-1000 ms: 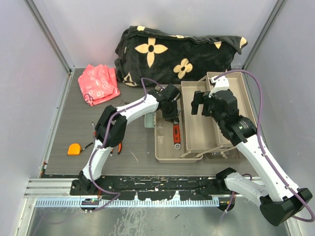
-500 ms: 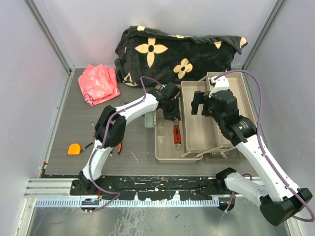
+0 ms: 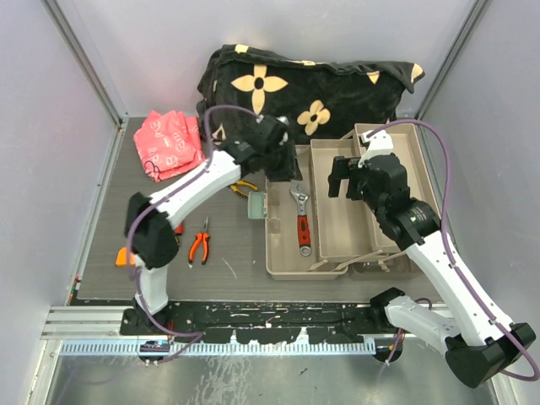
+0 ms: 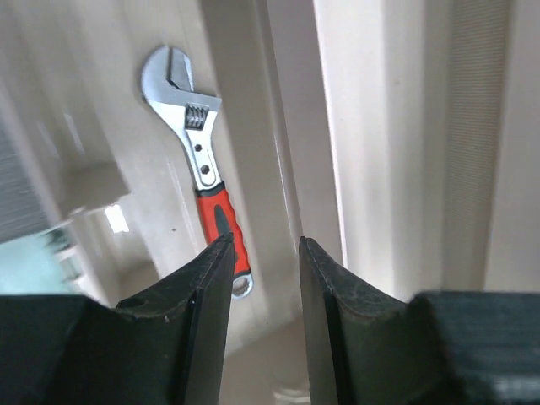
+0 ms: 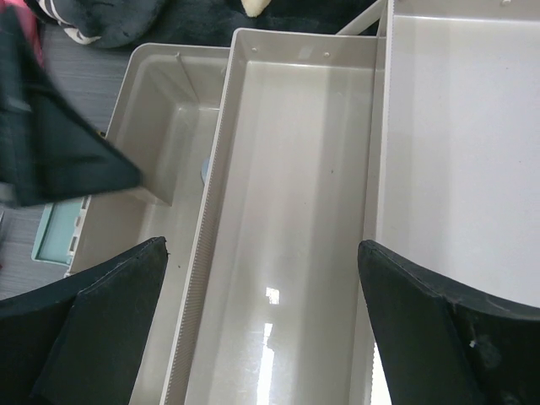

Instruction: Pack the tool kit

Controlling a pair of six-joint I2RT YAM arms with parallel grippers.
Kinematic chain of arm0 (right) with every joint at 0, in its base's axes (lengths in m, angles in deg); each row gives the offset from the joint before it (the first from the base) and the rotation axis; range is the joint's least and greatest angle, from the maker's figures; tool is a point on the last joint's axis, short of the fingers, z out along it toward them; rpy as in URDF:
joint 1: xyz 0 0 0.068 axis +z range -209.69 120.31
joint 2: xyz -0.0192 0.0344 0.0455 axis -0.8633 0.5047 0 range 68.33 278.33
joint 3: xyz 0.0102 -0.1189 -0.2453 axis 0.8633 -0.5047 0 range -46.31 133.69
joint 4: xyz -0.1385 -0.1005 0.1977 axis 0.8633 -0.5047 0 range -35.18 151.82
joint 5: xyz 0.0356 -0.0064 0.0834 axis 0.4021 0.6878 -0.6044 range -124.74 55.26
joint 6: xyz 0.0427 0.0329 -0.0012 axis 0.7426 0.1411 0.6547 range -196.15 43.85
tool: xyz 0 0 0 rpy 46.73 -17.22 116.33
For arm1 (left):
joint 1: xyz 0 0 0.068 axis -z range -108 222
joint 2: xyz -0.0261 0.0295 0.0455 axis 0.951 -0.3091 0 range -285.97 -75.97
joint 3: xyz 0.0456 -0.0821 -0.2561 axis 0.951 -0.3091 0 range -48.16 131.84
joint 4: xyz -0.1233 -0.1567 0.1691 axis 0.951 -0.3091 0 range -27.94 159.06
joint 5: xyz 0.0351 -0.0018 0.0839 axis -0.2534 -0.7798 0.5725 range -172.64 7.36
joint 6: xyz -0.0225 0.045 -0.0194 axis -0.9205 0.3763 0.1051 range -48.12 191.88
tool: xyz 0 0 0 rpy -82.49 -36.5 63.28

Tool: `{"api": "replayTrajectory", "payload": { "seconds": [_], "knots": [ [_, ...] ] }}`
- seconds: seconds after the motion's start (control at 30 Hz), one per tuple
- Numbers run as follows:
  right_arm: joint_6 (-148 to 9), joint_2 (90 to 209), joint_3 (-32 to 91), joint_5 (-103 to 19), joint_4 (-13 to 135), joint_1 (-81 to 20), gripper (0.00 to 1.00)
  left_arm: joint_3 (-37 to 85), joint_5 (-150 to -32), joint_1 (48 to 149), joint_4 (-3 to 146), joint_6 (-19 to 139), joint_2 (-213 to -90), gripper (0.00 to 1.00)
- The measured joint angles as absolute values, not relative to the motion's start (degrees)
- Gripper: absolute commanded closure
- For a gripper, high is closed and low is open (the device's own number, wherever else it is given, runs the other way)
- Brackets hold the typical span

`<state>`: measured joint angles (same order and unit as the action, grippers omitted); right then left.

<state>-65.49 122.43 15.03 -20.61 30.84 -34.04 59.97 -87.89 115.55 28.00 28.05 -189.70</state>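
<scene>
The tool kit's beige toolbox point(image 3: 283, 272) lies unfolded right of the table's centre, with its trays side by side. A red-handled wrench point(image 3: 299, 215) lies flat in the left tray, also seen as the wrench point(image 4: 198, 160) below my left gripper point(image 4: 263, 245). My left gripper point(image 3: 274, 145) hovers at the box's far left corner, its jaws a little apart with nothing between them. My right gripper point(image 3: 346, 181) hangs wide open and empty over the middle tray point(image 5: 295, 211). Orange-handled pliers point(image 3: 199, 246) and a second pair point(image 3: 245, 187) lie on the table. The orange tape measure point(image 3: 124, 256) is partly hidden by the left arm.
A black flower-patterned blanket point(image 3: 304, 93) is heaped along the back wall, right behind the toolbox. A pink printed bag point(image 3: 171, 143) sits at the back left. A small pale green piece point(image 3: 257, 207) rests against the left tray's outer side.
My left gripper opened, left the wrench lying in the left tray, and drew up and a little to the back, uncovering the pliers. The right arm stayed still.
</scene>
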Motion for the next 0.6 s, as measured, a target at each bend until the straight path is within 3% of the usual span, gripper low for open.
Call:
{"api": "replayTrajectory", "payload": {
  "seconds": [0.17,0.33,0.6],
  "knots": [
    [-65.51,122.50,16.12,-20.46,29.37,-34.04,0.00,51.80,-88.16,109.34,28.74,32.86,-174.66,0.65],
    [-65.40,122.74,17.22,-21.20,29.26,-34.04,0.00,38.55,-88.09,96.77,24.43,40.38,-158.25,0.66],
    [-64.77,122.19,17.02,-23.93,29.24,-34.04,0.00,19.56,-86.69,91.35,11.80,52.29,-151.08,0.64]
  ]
}}
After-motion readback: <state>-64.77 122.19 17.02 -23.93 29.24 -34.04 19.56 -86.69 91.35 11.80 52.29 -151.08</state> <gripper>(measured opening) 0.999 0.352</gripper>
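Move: The orange pliers lie on the table roughly 27 cm to the left hand's left, 14 cm back and 15 cm below it. The red screwdriver is about 33 cm left and 10 cm back. The yellow-handled pliers are some 15 cm left, 2 cm ahead, and the released wrench is 8 cm back, 3 cm right, in the box. From the right hand, the orange pliers are about 43 cm left, 9 cm back and 24 cm down. Heading for the orange pliers, the empty left hand swings about 28 cm left, out of the box over its left wall. It first climbs some 8 cm, then sinks about 12 cm while drawing back 10 cm, its wrist rolling some 20 degrees so the fingers point more steeply down; they stay partly open and touch nothing. ##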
